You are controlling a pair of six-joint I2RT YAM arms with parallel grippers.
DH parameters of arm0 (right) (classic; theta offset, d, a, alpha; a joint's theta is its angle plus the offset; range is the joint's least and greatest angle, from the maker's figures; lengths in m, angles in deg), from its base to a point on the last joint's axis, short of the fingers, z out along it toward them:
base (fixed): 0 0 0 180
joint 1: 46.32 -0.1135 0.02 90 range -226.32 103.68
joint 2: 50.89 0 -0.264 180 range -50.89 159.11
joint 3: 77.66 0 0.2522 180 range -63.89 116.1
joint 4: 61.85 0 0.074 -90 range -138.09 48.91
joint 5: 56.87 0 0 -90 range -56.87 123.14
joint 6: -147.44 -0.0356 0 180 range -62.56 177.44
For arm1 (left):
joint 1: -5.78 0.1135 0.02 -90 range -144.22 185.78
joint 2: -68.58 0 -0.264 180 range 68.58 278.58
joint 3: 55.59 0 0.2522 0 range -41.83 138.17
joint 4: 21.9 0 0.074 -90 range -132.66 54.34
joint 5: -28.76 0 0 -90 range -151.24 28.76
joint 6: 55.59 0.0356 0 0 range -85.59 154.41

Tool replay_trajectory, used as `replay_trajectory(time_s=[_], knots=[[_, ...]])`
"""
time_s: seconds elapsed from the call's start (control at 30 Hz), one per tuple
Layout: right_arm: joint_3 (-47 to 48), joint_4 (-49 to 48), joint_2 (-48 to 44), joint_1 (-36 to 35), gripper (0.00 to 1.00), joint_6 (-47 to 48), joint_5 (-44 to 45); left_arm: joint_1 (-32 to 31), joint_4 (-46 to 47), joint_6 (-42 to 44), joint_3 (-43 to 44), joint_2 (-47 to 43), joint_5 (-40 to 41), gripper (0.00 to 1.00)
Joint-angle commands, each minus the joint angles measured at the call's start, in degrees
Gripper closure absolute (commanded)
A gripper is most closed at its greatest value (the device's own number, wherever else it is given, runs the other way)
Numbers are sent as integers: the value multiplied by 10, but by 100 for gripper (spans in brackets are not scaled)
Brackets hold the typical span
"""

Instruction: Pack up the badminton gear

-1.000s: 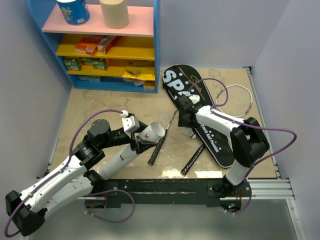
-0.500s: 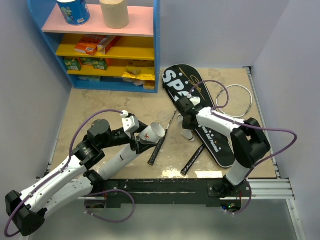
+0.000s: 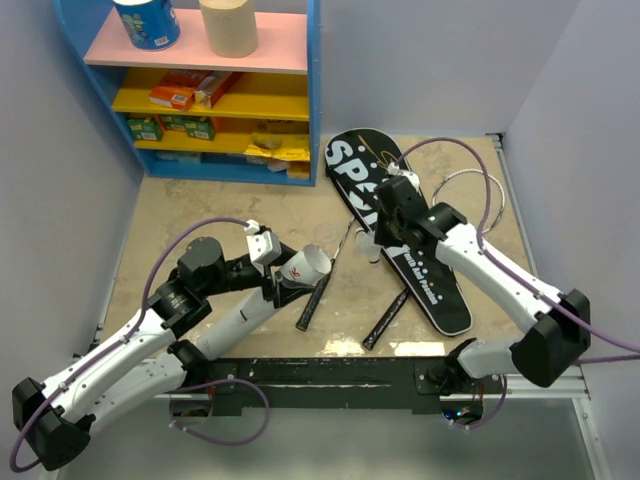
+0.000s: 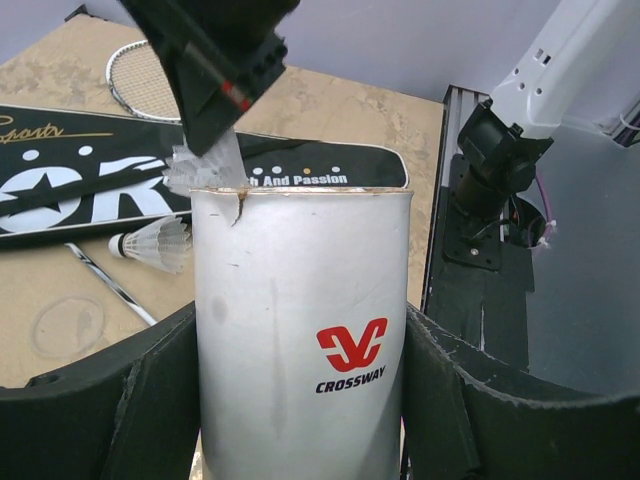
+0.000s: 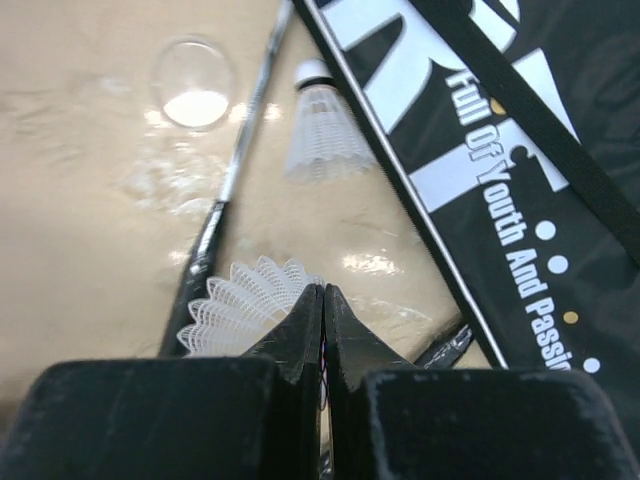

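Observation:
My left gripper [image 4: 300, 410] is shut on the long white tube [image 4: 300, 330], marked CROSSWAY, and holds it tilted with its open mouth [image 3: 312, 262] toward the table's middle. My right gripper [image 5: 323, 290] is shut on the skirt of a white shuttlecock [image 5: 240, 305]. In the left wrist view that gripper [image 4: 210, 135] hangs just beyond the tube's rim with the shuttlecock [image 4: 200, 168]. A second shuttlecock [image 5: 320, 125] lies on the table beside the black SPORT bag [image 3: 350, 160]. Two rackets lie with their black handles [image 3: 310, 305] [image 3: 385, 318] near the front, and one white head [image 3: 490, 195] shows behind the bag.
A clear round lid [image 5: 193, 70] lies on the table by a racket shaft. A blue shelf unit [image 3: 200, 90] with small coloured boxes and two paper rolls stands at the back left. Walls close in the table on both sides.
My right gripper has shut on a shuttlecock and lifted it off the table, its arm swinging out to the right. The left arm with the tube has stayed put.

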Motion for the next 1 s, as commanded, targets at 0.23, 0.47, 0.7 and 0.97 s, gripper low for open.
replay_trajectory(time_s=[0.23,0.47,0.7,0.97], knots=[[105,-7,-161,-2,100,71,-209,0,31,-6,21,28,-51,95],[112,-69,-196,-2,100,67,-340,-1,37,-10,21,46,-82,95],[99,-124,-186,-8,100,49,-387,-1,57,-20,13,45,-98,95],[79,-172,-173,-66,100,16,-375,0,75,-28,6,40,-108,95]])
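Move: The right hand already holds a shuttlecock; the white tube's open mouth lies about 11 cm back, 14 cm left and 13 cm above it. The second shuttlecock lies some 6 cm ahead, 3 left and 12 below; the black racket handle is about 10 back, 14 left and 14 below. The left hand grips the tube, with the mouth roughly 3 cm ahead, 2 right and 5 above that hand. Right hand, still pinching the shuttlecock, rises about 20 cm, swinging left and back towards the tube mouth, wrist turning. ##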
